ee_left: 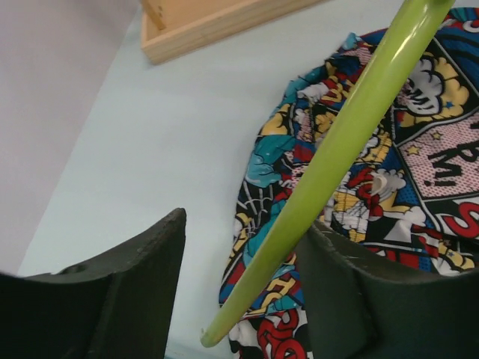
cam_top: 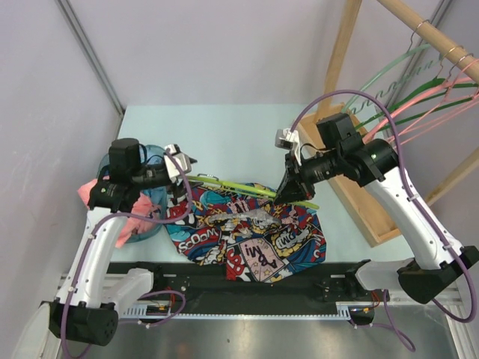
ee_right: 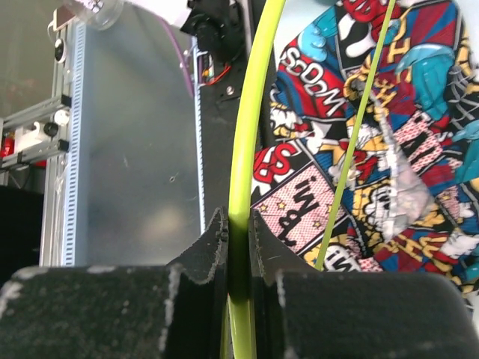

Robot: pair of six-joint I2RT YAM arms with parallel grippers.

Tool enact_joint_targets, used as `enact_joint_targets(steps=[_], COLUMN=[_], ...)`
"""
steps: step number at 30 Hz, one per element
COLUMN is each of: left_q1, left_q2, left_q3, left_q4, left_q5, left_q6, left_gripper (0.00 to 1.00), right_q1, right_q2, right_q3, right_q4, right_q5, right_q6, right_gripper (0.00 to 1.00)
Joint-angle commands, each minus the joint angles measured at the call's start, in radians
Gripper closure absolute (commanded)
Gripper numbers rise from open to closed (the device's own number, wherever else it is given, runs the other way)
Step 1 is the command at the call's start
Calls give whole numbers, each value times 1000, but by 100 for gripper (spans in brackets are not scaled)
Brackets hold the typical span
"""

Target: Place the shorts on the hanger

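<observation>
The comic-print shorts (cam_top: 254, 233) lie crumpled on the table near its front edge. The lime hanger (cam_top: 238, 185) is held in the air above their far part, slanting left to right. My right gripper (cam_top: 289, 194) is shut on the hanger's right part; in the right wrist view its jaws (ee_right: 239, 218) pinch the lime bar (ee_right: 251, 112) above the shorts (ee_right: 389, 149). My left gripper (cam_top: 182, 174) is at the hanger's left end. In the left wrist view it is open (ee_left: 243, 224), with the lime bar (ee_left: 337, 149) passing between the fingers close to the right one, over the shorts (ee_left: 419, 172).
A pink cloth (cam_top: 93, 191) and a blue bin (cam_top: 153, 157) sit at the left beside my left arm. A wooden rack (cam_top: 352, 187) stands at the right, its rail holding pink and green hangers (cam_top: 426, 97). The rack's base shows in the left wrist view (ee_left: 217, 22).
</observation>
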Motion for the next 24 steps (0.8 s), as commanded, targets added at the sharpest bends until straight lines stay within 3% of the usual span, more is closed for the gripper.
enact_joint_targets(steps=[1,5,6,7,8,9,11,12,14,16,24], left_q1=[-1,-12,-13,-13,-13,-12,-13,-13,-13,-15,-126], left_q2=[20,32,40,46,49,51,59,62,65,63,97], left_q3=[-42,-53,-47,-44,-39,-39,-36,-39,-51,-60,-59], left_q4=[-36,-45,-45,-47,-42,-27,-29,-27,-4,23,85], left_q5=[150,153,150,145,133,124,115,110,101,84,-121], left_q6=[161,155,149,144,114,95,82,74,45,23,22], left_gripper=[48,82,95,100,100,100,100,100,100,100,100], right_q1=[7,-6,-9,-13,-18,-18,-4,2,-16,-41,-10], right_q2=[-55,-55,-55,-55,-53,-53,-58,-41,3,74,229], right_q3=[-9,-33,-40,-46,-58,-66,-99,-98,-57,40,255], right_q4=[20,27,35,50,53,70,142,189,138,26,-54], right_q5=[2,6,8,9,12,18,165,348,390,286,230], right_q6=[-25,-13,-7,-4,-5,2,92,220,219,101,-1], right_gripper=[100,94,85,82,79,68,45,34,33,28,9])
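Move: The lime hanger's left end lies between the left hand's open fingers, 2 cm below and 1 cm back from the hand point; from the right hand, which still pinches the hanger, that end is about 30 cm left, 6 cm ahead and roughly level. The shorts' middle lies some 20 cm right of the left hand, 10 cm back and 25 cm below. The clothes bin is about 22 cm left of that hand, level with it, 20 cm down. Sinking about 3 cm, the left hand closes around the hanger's left end and pinches it, then keeps that hold while easing another centimetre or two down. Only then does the right hand open wide, letting go, and travel forward some 7 cm with a slight dip, turning about 15 degrees clockwise along the way. ##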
